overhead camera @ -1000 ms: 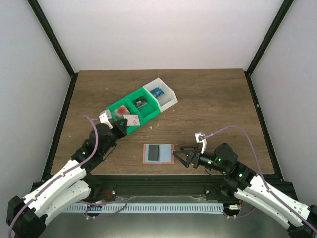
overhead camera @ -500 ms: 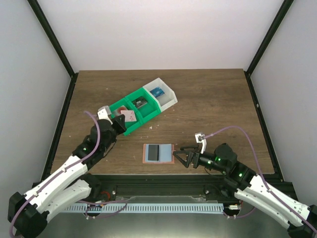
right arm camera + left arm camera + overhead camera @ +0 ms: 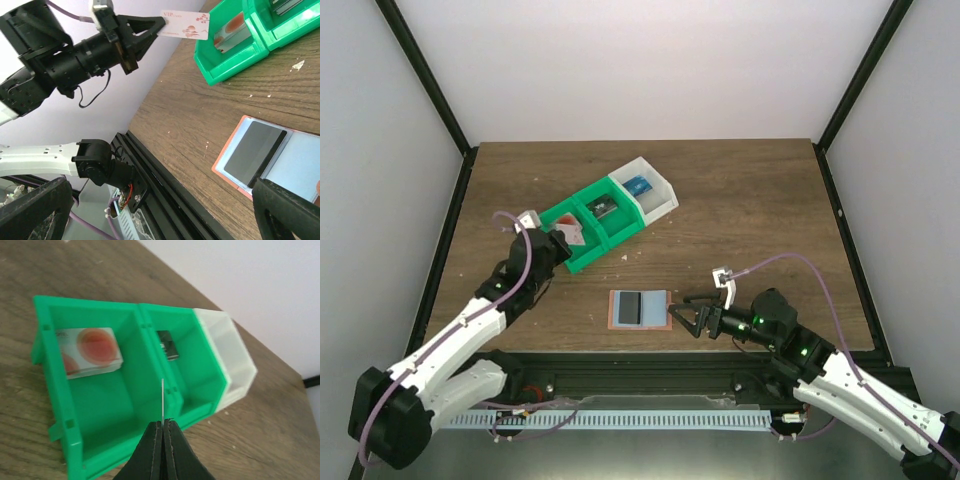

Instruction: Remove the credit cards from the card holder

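The card holder point(image 3: 616, 322) lies open and flat near the table's front edge, with a dark grey credit card point(image 3: 630, 307) on it. It also shows in the right wrist view point(image 3: 226, 173), with the grey card point(image 3: 255, 154) over its pale blue inside point(image 3: 300, 172). My left gripper point(image 3: 560, 245) is shut on a whitish credit card point(image 3: 577, 232) over the green bin's left end. The left wrist view shows that card edge-on point(image 3: 163, 397) between the shut fingers point(image 3: 154, 450). My right gripper point(image 3: 686, 319) is open and empty just right of the card holder.
The green-and-white three-compartment bin point(image 3: 620, 222) stands diagonally at mid-table. Its left compartment holds a red-and-white block point(image 3: 90, 350), the middle one a black block point(image 3: 166, 345), the white one a blue block point(image 3: 639, 185). Black frame rails border the table.
My left gripper has moved left and farther back with the whitish card, from beside the bin's front to over its left end. The right arm and card holder have not moved.
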Robot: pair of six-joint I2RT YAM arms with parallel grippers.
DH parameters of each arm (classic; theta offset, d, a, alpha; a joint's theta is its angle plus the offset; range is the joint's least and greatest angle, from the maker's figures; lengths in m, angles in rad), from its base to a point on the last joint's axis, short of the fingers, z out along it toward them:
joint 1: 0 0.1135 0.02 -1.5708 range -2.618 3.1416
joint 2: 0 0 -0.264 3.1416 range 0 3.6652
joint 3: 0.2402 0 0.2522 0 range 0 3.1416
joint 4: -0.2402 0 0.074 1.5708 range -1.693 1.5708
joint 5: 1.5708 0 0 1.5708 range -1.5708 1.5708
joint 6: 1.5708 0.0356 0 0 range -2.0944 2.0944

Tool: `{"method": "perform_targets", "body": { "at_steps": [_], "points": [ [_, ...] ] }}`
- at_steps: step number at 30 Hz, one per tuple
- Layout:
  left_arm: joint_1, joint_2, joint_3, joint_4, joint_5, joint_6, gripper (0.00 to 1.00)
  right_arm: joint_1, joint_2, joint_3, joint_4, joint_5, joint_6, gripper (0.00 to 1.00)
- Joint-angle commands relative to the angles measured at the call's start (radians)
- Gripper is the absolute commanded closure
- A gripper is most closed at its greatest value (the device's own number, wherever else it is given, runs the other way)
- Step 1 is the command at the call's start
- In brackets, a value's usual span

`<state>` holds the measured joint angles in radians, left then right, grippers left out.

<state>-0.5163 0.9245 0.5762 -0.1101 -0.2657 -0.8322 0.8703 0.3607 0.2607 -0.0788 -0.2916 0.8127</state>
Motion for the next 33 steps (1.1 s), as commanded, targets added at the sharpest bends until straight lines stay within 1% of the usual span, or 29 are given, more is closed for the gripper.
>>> {"method": "perform_targets", "body": {
  "at_steps": [1, 5, 9, 14, 19, 26, 33],
  "points": [
    [0.059, 0.056, 0.013, -0.006, 0.033, -0.075, 1.00, 0.003, -0.002, 0.000, 0.023, 0.008, -0.009, 0.00],
    [0.073, 0.137, 0.039, 0.011, 0.011, -0.097, 1.00, 0.004, -0.004, 0.006, 0.013, 0.008, -0.015, 0.00],
    [0.075, 0.226, 0.098, -0.011, -0.014, -0.115, 1.00, 0.004, -0.012, 0.012, -0.002, 0.015, -0.022, 0.00],
    [0.075, 0.316, 0.132, -0.028, -0.043, -0.165, 1.00, 0.005, -0.017, 0.017, -0.009, 0.020, -0.026, 0.00],
    [0.075, 0.408, 0.162, -0.024, -0.074, -0.155, 1.00, 0.004, -0.023, 0.018, -0.012, 0.020, -0.030, 0.00],
    [0.075, 0.478, 0.178, 0.012, -0.086, -0.150, 1.00, 0.004, -0.021, 0.034, -0.026, 0.028, -0.046, 0.00],
    [0.075, 0.551, 0.204, 0.014, -0.076, -0.164, 1.00, 0.004, -0.003, 0.043, -0.024, 0.025, -0.058, 0.00]
  ]
}}
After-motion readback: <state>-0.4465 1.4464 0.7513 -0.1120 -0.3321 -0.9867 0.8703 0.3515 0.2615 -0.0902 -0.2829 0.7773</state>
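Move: The left green compartment, where I'm taking the held white VIP card, has its middle about 12 cm ahead of my left hand, 2 cm left and 14 cm below. The stack of red-and-white cards inside lies roughly 14 cm ahead and 4 cm left, 11 cm down; the dark cards in the next compartment are some 19 cm ahead and 6 cm right, 13 cm down. From my right hand the left green compartment is about 28 cm ahead, 27 cm left and 15 cm down. Keeping the VIP card pinched in shut fingers, I lower my left hand about 10 cm while reaching some 6 cm forward, bringing the card down into the left green compartment on the near side of the red-and-white stack. As it sinks I tip the fingers down nearly 20 degrees and swing them about 10 degrees counter-clockwise; I don't let go. ##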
